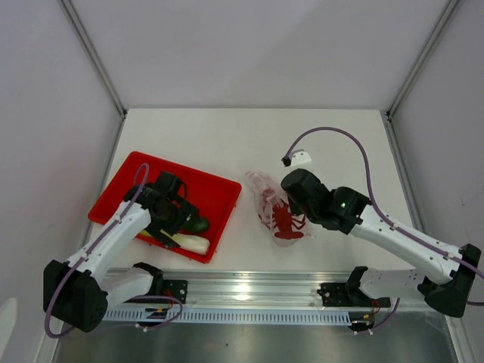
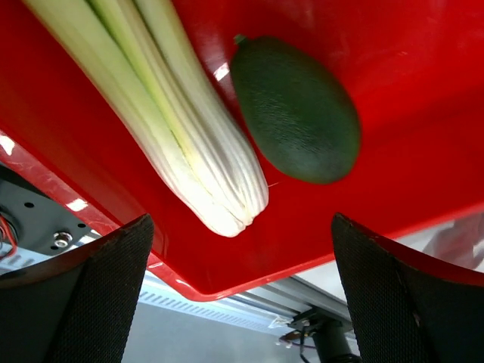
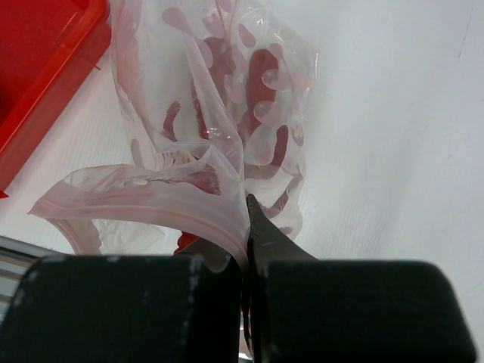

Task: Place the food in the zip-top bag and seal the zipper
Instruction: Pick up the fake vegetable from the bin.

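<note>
A white-and-green leek [image 2: 189,136] and a dark-green oval fruit [image 2: 299,110] lie side by side in the red tray [image 2: 423,113]. My left gripper [image 2: 240,227] hangs open just above them, at the tray's near corner, with nothing between its fingers. From above, the left gripper [image 1: 178,215] sits over the fruit [image 1: 198,224] and leek [image 1: 189,242]. The clear zip-top bag [image 3: 227,91] lies right of the tray with a red lobster [image 1: 286,221] printed on it. My right gripper [image 3: 248,208] is shut on the bag's mouth edge at the pink zipper [image 3: 151,208], which gapes open to its left.
The red tray [image 1: 204,185] stands at the left, its corner close to the bag [image 1: 268,200]. An aluminium rail [image 1: 249,291] runs along the table's near edge. A white cable plug [image 1: 300,159] hangs above the right gripper [image 1: 287,200]. Enclosure walls border the table.
</note>
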### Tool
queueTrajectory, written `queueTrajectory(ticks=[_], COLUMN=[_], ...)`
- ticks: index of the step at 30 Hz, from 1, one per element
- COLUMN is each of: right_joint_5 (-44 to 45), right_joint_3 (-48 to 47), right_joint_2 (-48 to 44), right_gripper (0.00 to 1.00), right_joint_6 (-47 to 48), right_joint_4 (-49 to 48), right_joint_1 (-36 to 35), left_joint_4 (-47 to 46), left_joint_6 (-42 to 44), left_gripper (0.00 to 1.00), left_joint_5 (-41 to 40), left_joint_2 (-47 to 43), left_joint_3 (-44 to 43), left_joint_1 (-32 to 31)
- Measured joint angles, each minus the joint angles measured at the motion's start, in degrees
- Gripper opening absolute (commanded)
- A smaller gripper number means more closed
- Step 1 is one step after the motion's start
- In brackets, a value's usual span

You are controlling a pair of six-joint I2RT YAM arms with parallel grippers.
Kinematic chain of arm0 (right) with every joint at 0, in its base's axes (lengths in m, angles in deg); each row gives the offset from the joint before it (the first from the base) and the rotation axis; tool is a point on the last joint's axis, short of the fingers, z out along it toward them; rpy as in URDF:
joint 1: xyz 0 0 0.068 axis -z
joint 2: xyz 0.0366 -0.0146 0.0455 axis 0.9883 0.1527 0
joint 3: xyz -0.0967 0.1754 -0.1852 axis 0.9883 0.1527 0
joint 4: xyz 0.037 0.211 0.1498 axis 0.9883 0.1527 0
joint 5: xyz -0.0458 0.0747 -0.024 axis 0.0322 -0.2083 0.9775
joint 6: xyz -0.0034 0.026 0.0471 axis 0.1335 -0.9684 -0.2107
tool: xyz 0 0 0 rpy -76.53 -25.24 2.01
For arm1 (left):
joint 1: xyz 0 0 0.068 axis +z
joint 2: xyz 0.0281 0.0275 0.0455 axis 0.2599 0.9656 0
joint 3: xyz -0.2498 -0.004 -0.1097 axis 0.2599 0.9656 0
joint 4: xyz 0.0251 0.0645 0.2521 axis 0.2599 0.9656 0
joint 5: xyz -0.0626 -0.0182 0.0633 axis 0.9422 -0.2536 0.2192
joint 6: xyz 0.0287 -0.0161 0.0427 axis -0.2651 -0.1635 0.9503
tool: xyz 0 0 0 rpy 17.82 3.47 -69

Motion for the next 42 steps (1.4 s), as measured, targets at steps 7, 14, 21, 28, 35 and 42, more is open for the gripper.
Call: queueTrajectory(ticks=[7,14,21,28,35,42], right_joint_5=[0.46,0.55,0.48,0.44,0.22,0.17], right_joint_3=[0.00,0.00,0.00,0.07,0.50,0.79], right_joint_2=[-0.35,-2.21,-2.27,-2.60,-3.06,-3.61], right_gripper=[0.00,0.00,0.00,0.00,0.00,0.00], right_joint_6=[0.33,0.59,0.66,1.14,1.75,1.97], right_joint_4=[0.33,0.37,-0.04,-0.24,-0.92,-1.36], right_joint_1=[0.11,0.70,0.96,1.75,2.45,2.64], left_joint_4=[1.40,3.67,3.39,1.77,0.39,0.04], left_joint_6=[-6.25,-8.87,-9.11,-10.19,-10.47,-10.43], left_gripper=[0.89,0.88,0.82,0.62,0.50,0.51], left_joint_5=[-0.74,-1.64,-1.20,-1.36,-1.92,-2.08], left_joint_2=[-0.39,-0.26,7.61,8.11,9.22,10.91], left_joint_3=[0.96,0.94,1.14,3.28,4.37,5.20], left_joint_1=[0.44,2.25,2.34,2.36,2.43,2.43])
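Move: The fake celery's white base lies in the red bin almost under the open left hand, roughly 2 cm back, 2 cm to its left and 6 cm below. Beside it the avocado is about 3 cm ahead, 2 cm to the hand's right and 7 cm down; the bin's near right corner is some 8 cm back, 5 cm right and 4 cm lower. From the right hand, the celery base lies around 28 cm left, 10 cm back and 19 cm below. Left a little at first, then mostly down and slightly back, the left hand sinks about 5 cm onto the celery's white base. It turns some 15 degrees counter-clockwise to line up with the stalks, its fingertips swinging back towards the base, and the fingers close from wide open to about half, pinching both sides. The right hand keeps its shut grip on the bag, drifting about 2 cm right and up. ##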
